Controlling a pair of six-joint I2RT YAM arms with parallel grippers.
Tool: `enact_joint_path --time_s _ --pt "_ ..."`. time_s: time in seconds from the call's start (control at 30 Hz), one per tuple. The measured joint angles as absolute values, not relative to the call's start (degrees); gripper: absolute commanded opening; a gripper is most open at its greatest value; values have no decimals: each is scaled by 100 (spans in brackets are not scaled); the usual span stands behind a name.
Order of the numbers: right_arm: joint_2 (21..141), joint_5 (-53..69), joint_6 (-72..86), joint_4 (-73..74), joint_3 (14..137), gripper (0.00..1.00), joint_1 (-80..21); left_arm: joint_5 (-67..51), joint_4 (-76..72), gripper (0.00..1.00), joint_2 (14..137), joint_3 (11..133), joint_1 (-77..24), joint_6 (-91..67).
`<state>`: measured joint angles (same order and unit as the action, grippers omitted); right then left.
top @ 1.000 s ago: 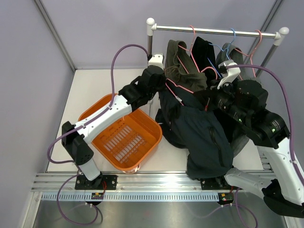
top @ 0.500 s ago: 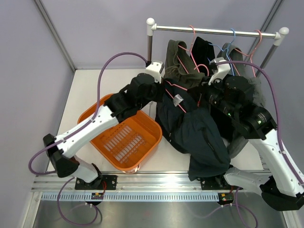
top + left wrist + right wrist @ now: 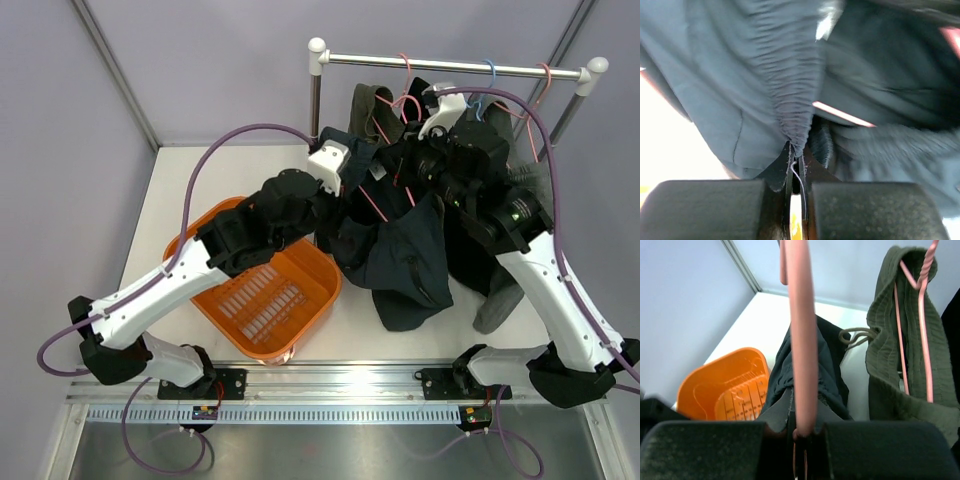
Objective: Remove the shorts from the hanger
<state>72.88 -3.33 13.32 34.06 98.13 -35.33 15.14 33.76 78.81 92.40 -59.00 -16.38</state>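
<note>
The navy shorts [image 3: 405,255] hang in the air between my two grippers, in front of the rack. My left gripper [image 3: 797,167] is shut on their gathered waistband [image 3: 796,110]; from above it [image 3: 347,188] sits at the shorts' left upper corner. My right gripper [image 3: 802,432] is shut on the pink hanger [image 3: 801,335] that passes through the navy shorts [image 3: 827,370]. In the top view it [image 3: 412,165] is just right of the left one. A stretch of the pink hanger [image 3: 842,114] shows against the cloth in the left wrist view.
Olive shorts [image 3: 892,360] hang on another pink hanger [image 3: 926,355] on the rail [image 3: 460,67], with black shorts [image 3: 425,95] beside them. Grey cloth [image 3: 497,300] droops at the right. The orange basket [image 3: 262,290] stands on the table to the left.
Both arms have risen, the right one moving back toward the rail, lifting the navy shorts off the table's front edge. The left arm has stretched further forward. Both grips are unchanged.
</note>
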Motion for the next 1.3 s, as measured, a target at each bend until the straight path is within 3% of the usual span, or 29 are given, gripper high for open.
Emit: enact_joint_path --time_s 0.3,0.83,1.07,1.3 --pt "6692 -185 1540 3546 9596 0 -3551 1728 3566 0 8326 10012 -4427 -2064" --pt "5564 5 1874 3647 8460 0 -3605 893 3463 0 9616 10280 -3815 -2578" --pt "5472 -246 1911 3400 8440 0 -3621 628 3369 0 8796 9596 -4018 -2685" --pt "5841 -530 1931 2703 8442 0 -3629 572 3435 0 7736 9260 -5124 -2543"
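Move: The left hand already pinches the dark shorts' waistband, and the hanger it is being worked off has its middle roughly 7 cm to the right, 4 cm farther out and slightly higher. The green garment on the rail is about 15 cm ahead and 5 cm right. The orange basket is on the table, some 17 cm left, about level and 33 cm below. From the right hand, which holds the hanger neck, the pinched waistband corner is about 8 cm left, 5 cm back and 5 cm lower. Forward and somewhat left the left hand sweeps about 15 cm, turning counter-clockwise and dipping at the far end, then swings back nearly to where it began, keeping its pinch on the waistband. Meanwhile the right hand, still gripping the hanger, draws back some 7 cm and a little right, rolls slightly left side up, then eases partly forward again. ##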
